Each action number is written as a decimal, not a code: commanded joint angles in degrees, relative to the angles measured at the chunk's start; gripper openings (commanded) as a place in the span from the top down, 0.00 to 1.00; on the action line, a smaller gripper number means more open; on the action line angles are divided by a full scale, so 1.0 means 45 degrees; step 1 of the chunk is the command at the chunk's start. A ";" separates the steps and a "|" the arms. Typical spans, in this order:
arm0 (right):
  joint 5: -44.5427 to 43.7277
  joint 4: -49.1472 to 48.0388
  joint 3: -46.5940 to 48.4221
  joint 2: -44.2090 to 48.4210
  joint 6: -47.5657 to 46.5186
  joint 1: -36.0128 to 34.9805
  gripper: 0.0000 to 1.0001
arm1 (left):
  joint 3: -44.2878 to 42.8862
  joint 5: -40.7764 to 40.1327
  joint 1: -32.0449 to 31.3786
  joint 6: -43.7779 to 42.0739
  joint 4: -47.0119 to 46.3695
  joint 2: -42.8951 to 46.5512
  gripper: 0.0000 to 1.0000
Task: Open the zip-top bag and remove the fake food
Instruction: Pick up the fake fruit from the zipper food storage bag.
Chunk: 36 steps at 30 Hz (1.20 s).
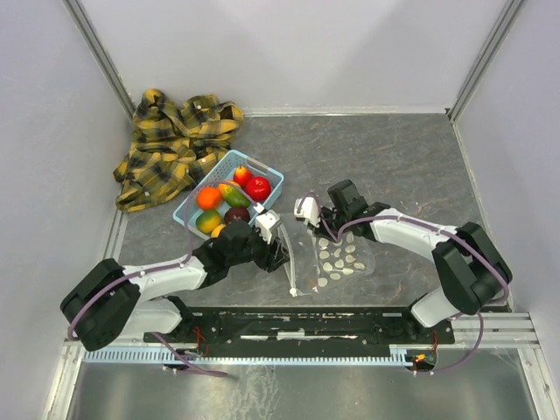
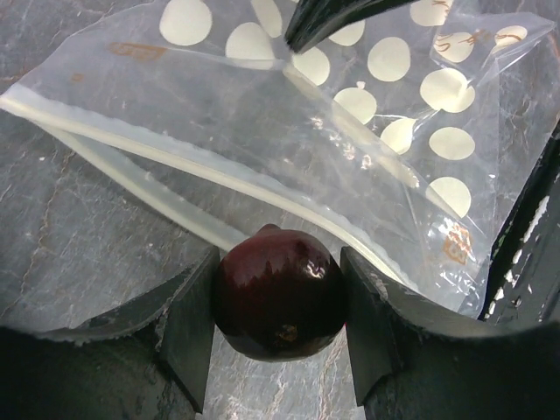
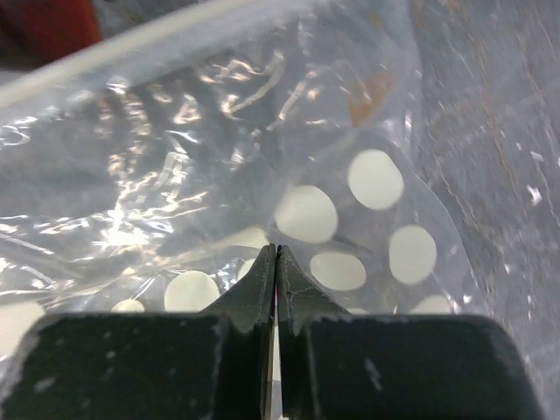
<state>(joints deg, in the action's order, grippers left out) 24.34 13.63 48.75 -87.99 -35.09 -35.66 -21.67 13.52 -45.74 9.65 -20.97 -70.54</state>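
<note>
My left gripper (image 2: 280, 306) is shut on a dark maroon piece of fake food (image 2: 280, 293), held between both fingers just above the grey table. Right behind it lies the zip-top bag (image 2: 262, 114), clear with white dots, its white zip strip (image 2: 131, 144) facing me. My right gripper (image 3: 276, 262) is shut on a fold of the bag's film (image 3: 219, 157) and holds it up like a tent. From above, the bag (image 1: 339, 259) lies between the two grippers, left (image 1: 280, 252) and right (image 1: 320, 229). No fruit shows inside the bag.
A light blue basket (image 1: 262, 166) at the back left holds red (image 1: 257, 187), orange (image 1: 208, 198), green (image 1: 236, 196) and maroon (image 1: 236, 214) fruits. A yellow plaid shirt (image 1: 175, 144) lies crumpled in the far left corner. White walls enclose the table.
</note>
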 commanded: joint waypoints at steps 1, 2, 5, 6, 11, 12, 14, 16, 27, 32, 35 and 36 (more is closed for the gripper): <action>-0.1577 -0.1825 -0.0504 0.1009 0.1303 0.0237 0.91 | -0.0756 -0.0190 0.0427 0.1185 0.1589 0.0369 0.64; -0.1704 -0.1970 -0.0605 0.1150 0.1388 0.0247 0.88 | -0.0812 -0.0121 0.0550 0.1321 0.1713 0.0423 0.64; -0.1926 -0.2363 -0.0796 0.1377 0.1864 0.0242 0.76 | -0.1029 0.0116 0.0910 0.1717 0.2064 0.0629 0.64; -0.1973 -0.2481 -0.0854 0.1411 0.2088 0.0253 0.74 | -0.1083 0.0211 0.1040 0.1837 0.2165 0.0714 0.64; -0.2047 -0.3729 -0.1352 0.1775 0.3361 0.0247 0.62 | -0.1278 0.0666 0.1618 0.2482 0.2399 0.1266 0.64; -0.2012 -0.4032 -0.1487 0.1930 0.3640 0.0248 0.59 | -0.1305 0.0794 0.1735 0.2601 0.2395 0.1368 0.64; -0.1982 -0.4419 -0.1638 0.2279 0.4247 0.0244 0.55 | -0.1346 0.1053 0.1943 0.2848 0.2405 0.1532 0.64; -0.1899 -0.4488 -0.1575 0.2512 0.4790 0.0241 0.53 | -0.1428 0.1281 0.2113 0.2994 0.2475 0.1613 0.64; -0.1522 -0.4497 -0.1223 0.3268 0.8081 0.0251 0.48 | -0.1967 0.1734 0.2826 0.3766 0.2743 0.2256 0.65; -0.1452 -0.5273 -0.1764 0.3810 0.8723 0.0244 0.47 | -0.2166 0.1673 0.3202 0.4169 0.2733 0.2484 0.65; -0.1406 -0.5208 -0.1837 0.3893 0.8791 0.0236 0.46 | -0.2313 0.1683 0.3463 0.4288 0.2709 0.2584 0.65; -0.1397 -0.5215 -0.1862 0.3906 0.8786 0.0237 0.46 | -0.2381 0.1674 0.3535 0.4314 0.2707 0.2621 0.65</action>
<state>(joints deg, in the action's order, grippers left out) 17.02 -6.37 40.88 -71.90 1.93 -34.54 -29.10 19.86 -31.14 26.26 -7.66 -60.47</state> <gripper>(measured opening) 0.534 0.605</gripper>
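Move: About 15 cm ahead of the left hand, 13 cm to its left and slightly lower is the middle of the basket for the dark red fruit already between its fingers; the tomato in the basket lies some 17 cm ahead and 6 cm left. The empty-looking zip bag's middle is about 12 cm right, 1 cm ahead and 6 cm below. From the right hand the bag's middle lies some 5 cm back, 2 cm right and 4 cm down. Carrying the dark red fruit away from the bag mouth, the left hand slides left and forward nearly level, then climbs about 7 cm towards the basket, swinging counter-clockwise and keeping its grip. The right hand opens its shut fingers about halfway and backs off some 10 cm, mostly up and a little forward, turning clockwise as its fingertips tilt up, clear of the bag. ##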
